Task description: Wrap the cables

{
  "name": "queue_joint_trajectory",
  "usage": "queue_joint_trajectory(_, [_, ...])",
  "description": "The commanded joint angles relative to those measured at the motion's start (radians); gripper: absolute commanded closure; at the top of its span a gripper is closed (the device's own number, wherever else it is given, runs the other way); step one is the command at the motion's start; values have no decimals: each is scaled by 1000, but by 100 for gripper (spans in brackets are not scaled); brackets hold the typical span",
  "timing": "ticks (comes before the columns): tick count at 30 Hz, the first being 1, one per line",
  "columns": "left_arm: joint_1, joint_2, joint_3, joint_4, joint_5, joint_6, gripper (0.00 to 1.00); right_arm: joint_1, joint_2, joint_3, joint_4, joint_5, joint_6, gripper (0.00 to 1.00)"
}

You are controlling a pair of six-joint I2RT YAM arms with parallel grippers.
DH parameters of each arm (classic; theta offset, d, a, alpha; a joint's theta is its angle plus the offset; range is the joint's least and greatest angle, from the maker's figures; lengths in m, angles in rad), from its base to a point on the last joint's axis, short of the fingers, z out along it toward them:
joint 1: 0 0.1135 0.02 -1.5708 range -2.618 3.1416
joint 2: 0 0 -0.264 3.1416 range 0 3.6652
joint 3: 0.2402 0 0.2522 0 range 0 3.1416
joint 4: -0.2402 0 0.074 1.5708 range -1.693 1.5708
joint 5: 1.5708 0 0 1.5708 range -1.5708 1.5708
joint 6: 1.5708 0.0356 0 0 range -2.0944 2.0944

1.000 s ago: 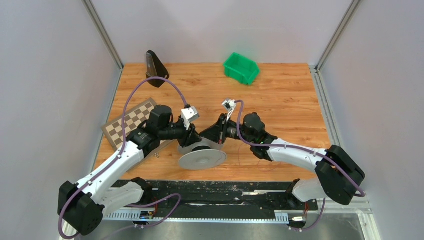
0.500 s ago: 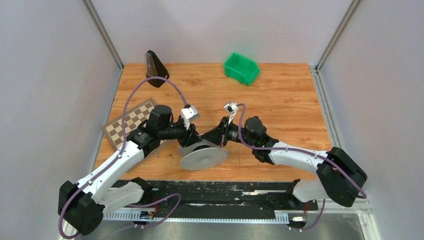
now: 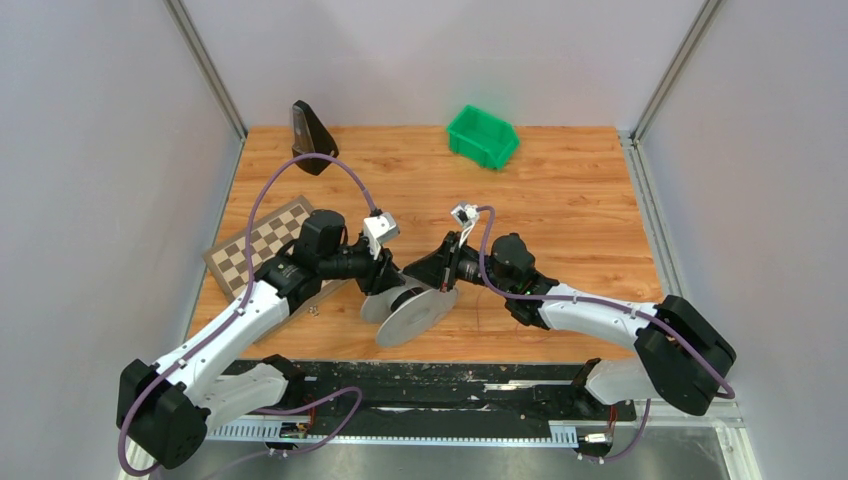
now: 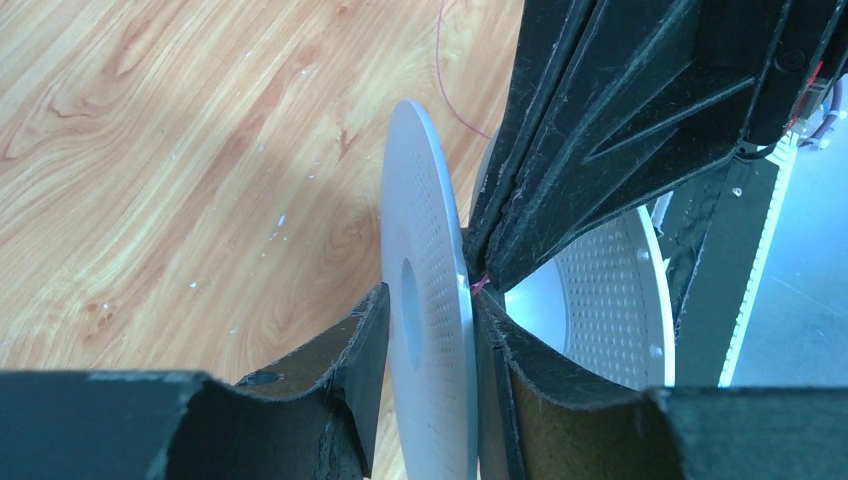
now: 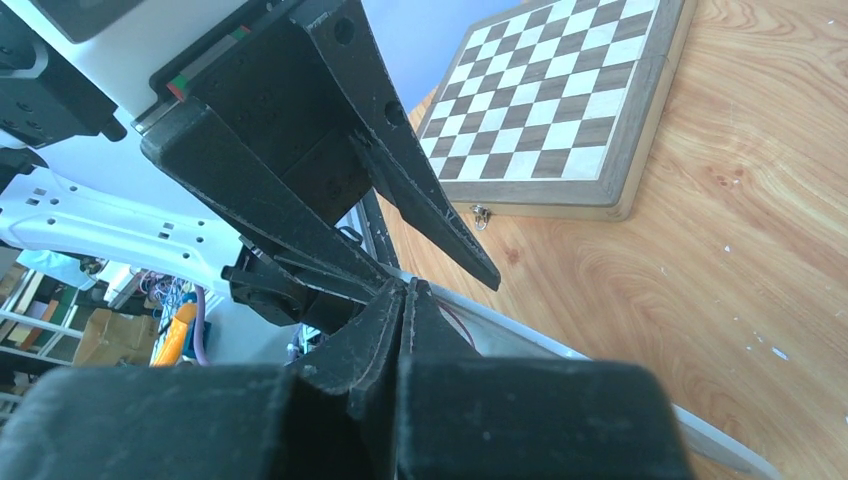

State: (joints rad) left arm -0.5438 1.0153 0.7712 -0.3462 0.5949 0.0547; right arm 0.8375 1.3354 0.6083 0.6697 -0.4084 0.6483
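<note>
The grey reel (image 3: 415,315) is tipped up on edge at the table's near middle. My left gripper (image 3: 385,283) straddles one of its flat discs (image 4: 425,330), with its fingers part open. In the left wrist view my right gripper (image 4: 478,275) reaches down between the two discs, shut, with a bit of thin reddish cable (image 4: 484,283) showing at its tips. The right wrist view shows the right gripper (image 5: 405,290) with its fingers pressed together. The reel's rim (image 5: 530,348) lies just past them. A loose run of the cable (image 4: 443,60) lies on the wood.
A folded chessboard (image 3: 262,245) lies left of the left arm, also in the right wrist view (image 5: 560,110). A green bin (image 3: 482,136) sits at the back and a black wedge-shaped object (image 3: 312,135) at the back left corner. Grey walls close in both sides.
The reel was already up on its edge and has turned, its near disc now slanting. Both grippers have stayed at it, the right one shifting slightly right.
</note>
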Motion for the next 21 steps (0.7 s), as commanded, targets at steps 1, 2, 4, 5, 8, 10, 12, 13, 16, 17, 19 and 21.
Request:
queue_joint_trajectory(1, [-2, 0, 26, 47, 18, -6, 57, 5, 6, -1, 77, 23, 30, 100])
queue_joint_trajectory(2, [-2, 0, 26, 47, 17, -6, 57, 5, 6, -5, 83, 24, 34, 100])
queue_joint_trajectory(4, [-2, 0, 26, 48, 15, -10, 57, 5, 6, -12, 96, 27, 41, 100])
queue_joint_trajectory(5, [-2, -1, 26, 51, 13, -12, 57, 6, 6, -14, 98, 28, 43, 100])
queue_joint_trajectory(8, [-4, -4, 25, 57, 7, -13, 58, 5, 6, -15, 99, 30, 46, 100])
queue_joint_trajectory(10, [-3, -5, 25, 58, 6, -13, 59, 7, 8, -13, 99, 26, 45, 100])
queue_joint_trajectory(12, [-3, -4, 25, 58, 5, -14, 61, 8, 12, -7, 91, 23, 43, 100])
queue_joint_trajectory(13, [-3, -3, 24, 59, 4, -15, 62, 9, 16, -5, 88, 22, 40, 100])
queue_joint_trajectory(16, [-3, -5, 23, 58, 4, -14, 77, 12, 19, -2, 79, 20, 35, 100])
queue_joint_trajectory(17, [-4, -6, 22, 58, 2, -14, 79, 12, 20, -1, 75, 20, 34, 100])
queue_joint_trajectory(19, [-2, -6, 22, 56, -4, -15, 84, 13, 15, -2, 61, 25, 26, 100])
queue_joint_trajectory(21, [-2, -6, 22, 50, -7, -14, 87, 13, 5, 0, 39, 33, 16, 98])
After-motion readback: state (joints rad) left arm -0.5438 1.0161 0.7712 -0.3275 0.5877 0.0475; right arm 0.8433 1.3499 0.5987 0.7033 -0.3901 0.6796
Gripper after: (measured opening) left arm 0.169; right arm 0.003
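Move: The reel stands on edge; its far flange's rim is already between the left gripper's open fingers, about 1 cm below and 1 cm right of the hand point. The near flange's middle lies some 8 cm back, 4 cm right and 8 cm down; the chessboard is about 10 cm ahead, 26 cm left and 17 cm below. From the right gripper, the same rim is about 1 cm ahead, 1 cm left and 2 cm below. Keep the left gripper where it is, straddling the far flange, and after a brief hold close its fingers from under half open until they pinch the rim from both faces, easing up less than half a centimetre. Keep the right gripper shut on the pink cable just inside that rim, letting it rise and sink again by about half a centimetre. ##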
